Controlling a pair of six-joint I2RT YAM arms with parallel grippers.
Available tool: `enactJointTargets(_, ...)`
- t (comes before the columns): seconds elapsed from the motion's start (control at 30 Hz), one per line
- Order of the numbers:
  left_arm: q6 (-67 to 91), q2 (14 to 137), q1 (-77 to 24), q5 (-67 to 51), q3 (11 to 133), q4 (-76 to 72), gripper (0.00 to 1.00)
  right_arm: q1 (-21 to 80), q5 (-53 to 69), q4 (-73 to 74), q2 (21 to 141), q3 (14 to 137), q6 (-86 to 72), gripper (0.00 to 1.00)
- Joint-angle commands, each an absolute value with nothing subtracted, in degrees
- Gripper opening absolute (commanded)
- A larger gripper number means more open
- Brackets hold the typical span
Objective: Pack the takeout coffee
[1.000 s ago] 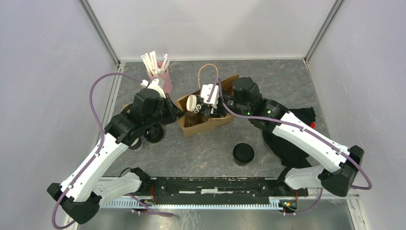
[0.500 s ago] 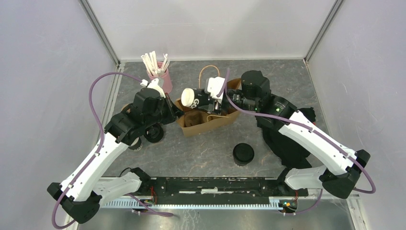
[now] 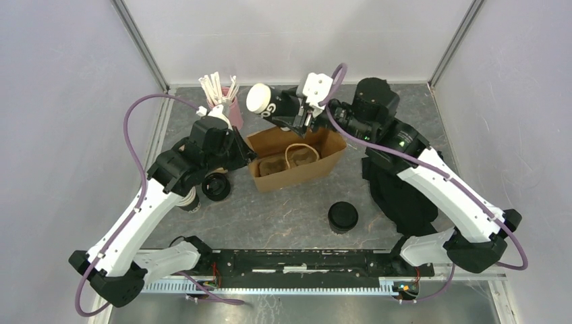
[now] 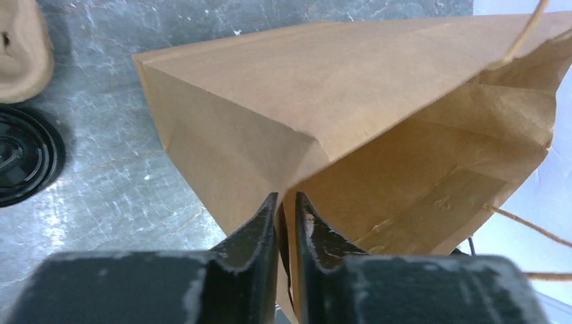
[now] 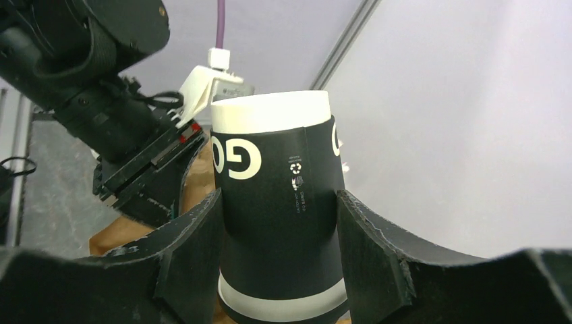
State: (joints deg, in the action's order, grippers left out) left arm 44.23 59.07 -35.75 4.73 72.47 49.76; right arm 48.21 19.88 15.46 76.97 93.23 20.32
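A dark paper cup [image 3: 268, 102] printed "GO" lies sideways in the air behind the brown paper bag [image 3: 317, 165], its cream end facing left. My right gripper [image 3: 297, 113] is shut on its body; in the right wrist view the cup [image 5: 276, 202] fills the space between both fingers [image 5: 192, 253]. A black lid shows on its other end. My left gripper [image 3: 249, 156] pinches the bag's left wall [image 4: 222, 128], its jaws a narrow slit apart with the paper edge between them. A pulp cup carrier [image 3: 273, 165] sits inside the bag. A black-lidded cup [image 3: 342, 217] stands on the table in front.
A pink cup of white sticks [image 3: 228, 113] stands behind the left arm. A black lid [image 3: 216, 185] lies beside the left wrist, also at the left edge of the left wrist view [image 4: 20, 162]. A black cloth [image 3: 405, 199] lies under the right arm.
The right gripper has lifted the cup out of the bag, up and to the back left. The bag still stands with its mouth open. The left arm has held its place.
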Motion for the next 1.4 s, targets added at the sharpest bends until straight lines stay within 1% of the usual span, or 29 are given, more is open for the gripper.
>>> enactJointTargets(0.0,43.62,60.67,-35.77,8.06,78.61,52.05,0.25,47.98,15.26,16.01,77.13,98.86,22.36,0.48)
enactJointTargets(0.07,42.72,61.18,-35.77,7.86,81.05,52.35,0.33,47.94,14.46,16.79,77.55,100.06,23.64,0.48)
enactJointTargets(0.17,40.58,60.65,-35.77,7.74,84.54,52.16,0.55,48.01,13.28,17.48,77.9,101.08,25.06,0.49)
enactJointTargets(0.23,38.87,59.82,-35.77,8.2,86.08,51.83,0.65,47.99,12.62,17.3,77.78,100.99,25.85,0.49)
enactJointTargets(0.3,37.47,59.01,-35.77,8.59,87.71,51.33,0.74,47.99,12.01,17.23,77.87,101.07,26.55,0.5)
enactJointTargets(0.4,35.35,57.92,-35.77,7.55,89.86,49.53,0.82,47.99,11.25,17.66,78.05,101.12,27.71,0.51)
enactJointTargets(0.5,34.46,57.21,-35.77,5.79,91.72,46.44,0.84,47.99,11.17,18.31,78.22,101.34,28.51,0.51)
enactJointTargets(0.6,36.24,56.54,-35.77,3.28,92.65,41.27,0.92,47.99,12.89,18.96,77.91,101.22,29.43,0.52)
enactJointTargets(0.67,39.22,56.34,-35.77,1.56,92.81,36.93,0.96,48.05,14.19,19.49,77.63,100.89,29.74,0.52)
enactJointTargets(0.77,46.03,57.74,-35.78,3.43,94.59,35.39,0.99,47.99,16.08,19.88,77.02,100.12,29.73,0.51)
enactJointTargets(0.9,49.47,60.86,-35.77,5.27,98.53,37.58,1.0,48.01,17.02,19.44,76.16,98.77,28.73,0.51)
enactJointTargets(1.13,51.32,62.57,-35.77,3.93,98.0,35.23,1.0,48.1,19.39,18.52,75.77,97.71,27.67,0.51)
enactJointTargets(1.37,49.99,63.76,-35.77,0.67,97.85,35.34,1.0,48.08,19.15,19.25,75.66,96.59,28.42,0.51)
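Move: The coffee cup, lying on its side in the right hand, hangs about 19 cm above the left hand, some 6 cm to its right and 3 cm ahead. The paper bag, its near rim corner at the left fingertips, has its middle roughly 11 cm right, 5 cm ahead and 12 cm below; the stacked black lids lie about 13 cm left, 3 cm ahead and 26 cm down. From the right hand, the cup's middle is about 3 cm left and 1 cm ahead, level. Letting go of the bag's rim as its fingers spread wide, the left hand climbs about 20 cm towards the pale bottom end of the cup, tipping its fingers up and rolling its left side down, each some 25 degrees. It stops with the open fingers at that end; contact can't be seen. The right hand keeps its grip, rises about 4 cm and eases most of the way back. ##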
